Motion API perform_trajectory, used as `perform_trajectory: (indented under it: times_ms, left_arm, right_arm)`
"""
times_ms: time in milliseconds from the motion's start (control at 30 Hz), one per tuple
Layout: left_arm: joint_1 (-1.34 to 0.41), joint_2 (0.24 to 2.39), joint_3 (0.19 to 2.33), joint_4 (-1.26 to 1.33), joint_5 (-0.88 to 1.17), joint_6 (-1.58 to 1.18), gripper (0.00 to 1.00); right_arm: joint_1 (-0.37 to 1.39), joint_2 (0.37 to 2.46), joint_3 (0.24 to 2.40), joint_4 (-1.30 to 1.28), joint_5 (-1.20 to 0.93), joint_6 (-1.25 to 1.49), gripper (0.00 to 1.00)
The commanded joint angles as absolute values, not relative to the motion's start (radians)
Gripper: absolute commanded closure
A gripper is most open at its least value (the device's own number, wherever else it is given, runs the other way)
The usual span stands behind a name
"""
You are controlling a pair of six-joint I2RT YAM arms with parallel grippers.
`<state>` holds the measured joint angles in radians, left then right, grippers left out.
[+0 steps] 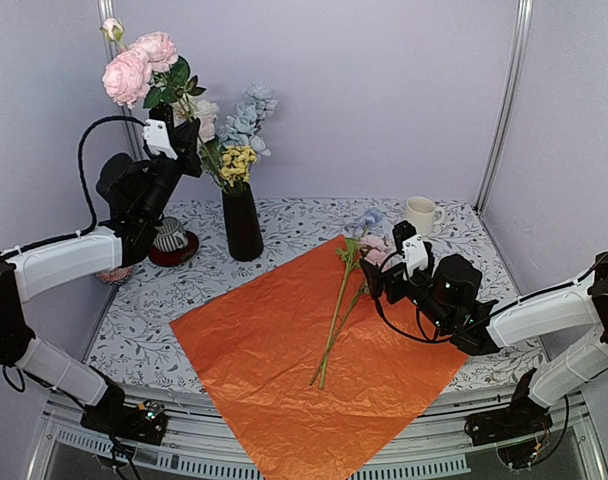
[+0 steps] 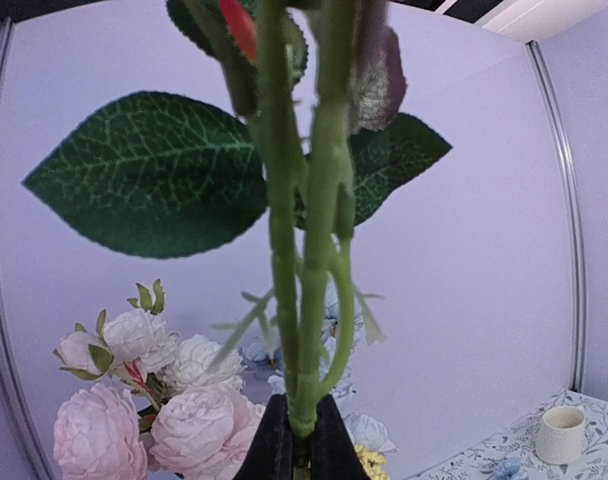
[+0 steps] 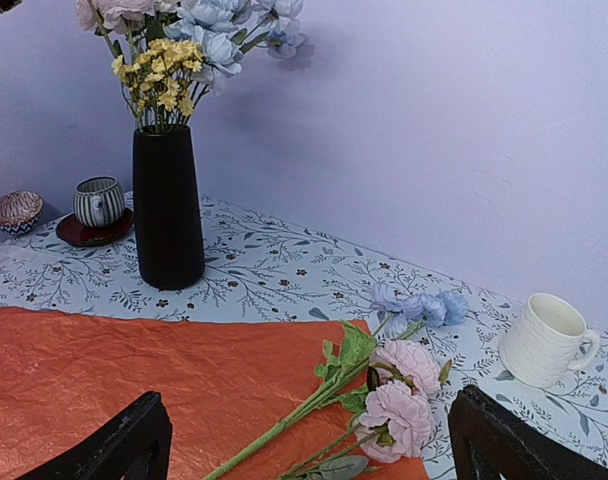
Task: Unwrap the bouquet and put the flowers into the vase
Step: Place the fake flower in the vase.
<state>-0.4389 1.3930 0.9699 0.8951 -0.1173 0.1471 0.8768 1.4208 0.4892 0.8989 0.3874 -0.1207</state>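
Observation:
The slim black vase [image 1: 243,224] [image 3: 167,205] stands at the back left and holds blue, yellow and pale flowers [image 1: 240,135]. High above and left of it, my left gripper [image 1: 181,122] [image 2: 302,432] is shut on the green stems [image 2: 306,300] of pink flowers [image 1: 136,68]. The bouquet's orange sheet [image 1: 274,360] [image 3: 84,370] lies spread flat. More flowers lie loose on it: long stems [image 1: 336,310], pink heads [image 3: 399,400] and a blue one [image 3: 419,305]. My right gripper [image 1: 387,272] [image 3: 309,440] hangs open just right of them, holding nothing.
A white mug [image 1: 420,214] [image 3: 544,340] sits at the back right. A striped cup on a red saucer [image 1: 171,240] [image 3: 99,202] and a small bowl [image 3: 16,210] stand left of the vase. The orange sheet overhangs the table's near edge.

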Motion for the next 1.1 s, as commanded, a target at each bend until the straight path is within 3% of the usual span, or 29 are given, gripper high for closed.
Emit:
perform_trajectory:
  times_ms: [0,1067]
  left_arm:
    - [-0.408,1.419,0.976,0.926,-0.097,0.088,1.00]
    - [-0.373,1.694,1.126,0.530,-0.053,-0.100,1.00]
  right_arm:
    - [0.877,1.425,0.490,0.921,0.377,-0.127,0.01]
    - [0.878,1.451,0.515,0.891,0.354,-0.126,0.01]
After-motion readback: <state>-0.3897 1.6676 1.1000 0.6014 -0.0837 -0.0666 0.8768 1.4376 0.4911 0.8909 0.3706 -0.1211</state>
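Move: The vase mouth, where the held pink-rose stems are being taken, lies about 11 cm ahead of the left hand, 6 cm right and some 22 cm below. The yellow flowers stand over it, 12 cm ahead, 7 cm right, 15 cm down; the blue flowers are 18 cm ahead, 9 cm right, 8 cm down. The striped cup sits 11 cm ahead, 13 cm left, about 42 cm below. From the right hand the mouth is roughly 21 cm ahead and 28 cm left, nearly level. Down and forward, gathering speed, the left hand lowers the pink roses towards the vase mouth, sinking about 13 cm while reaching some 9 cm out. The wrist tips down about 25 degrees, bringing the up-slanting fingers nearly level. They stay shut on the stems, feeding them into the vase close to the yellow flowers. ##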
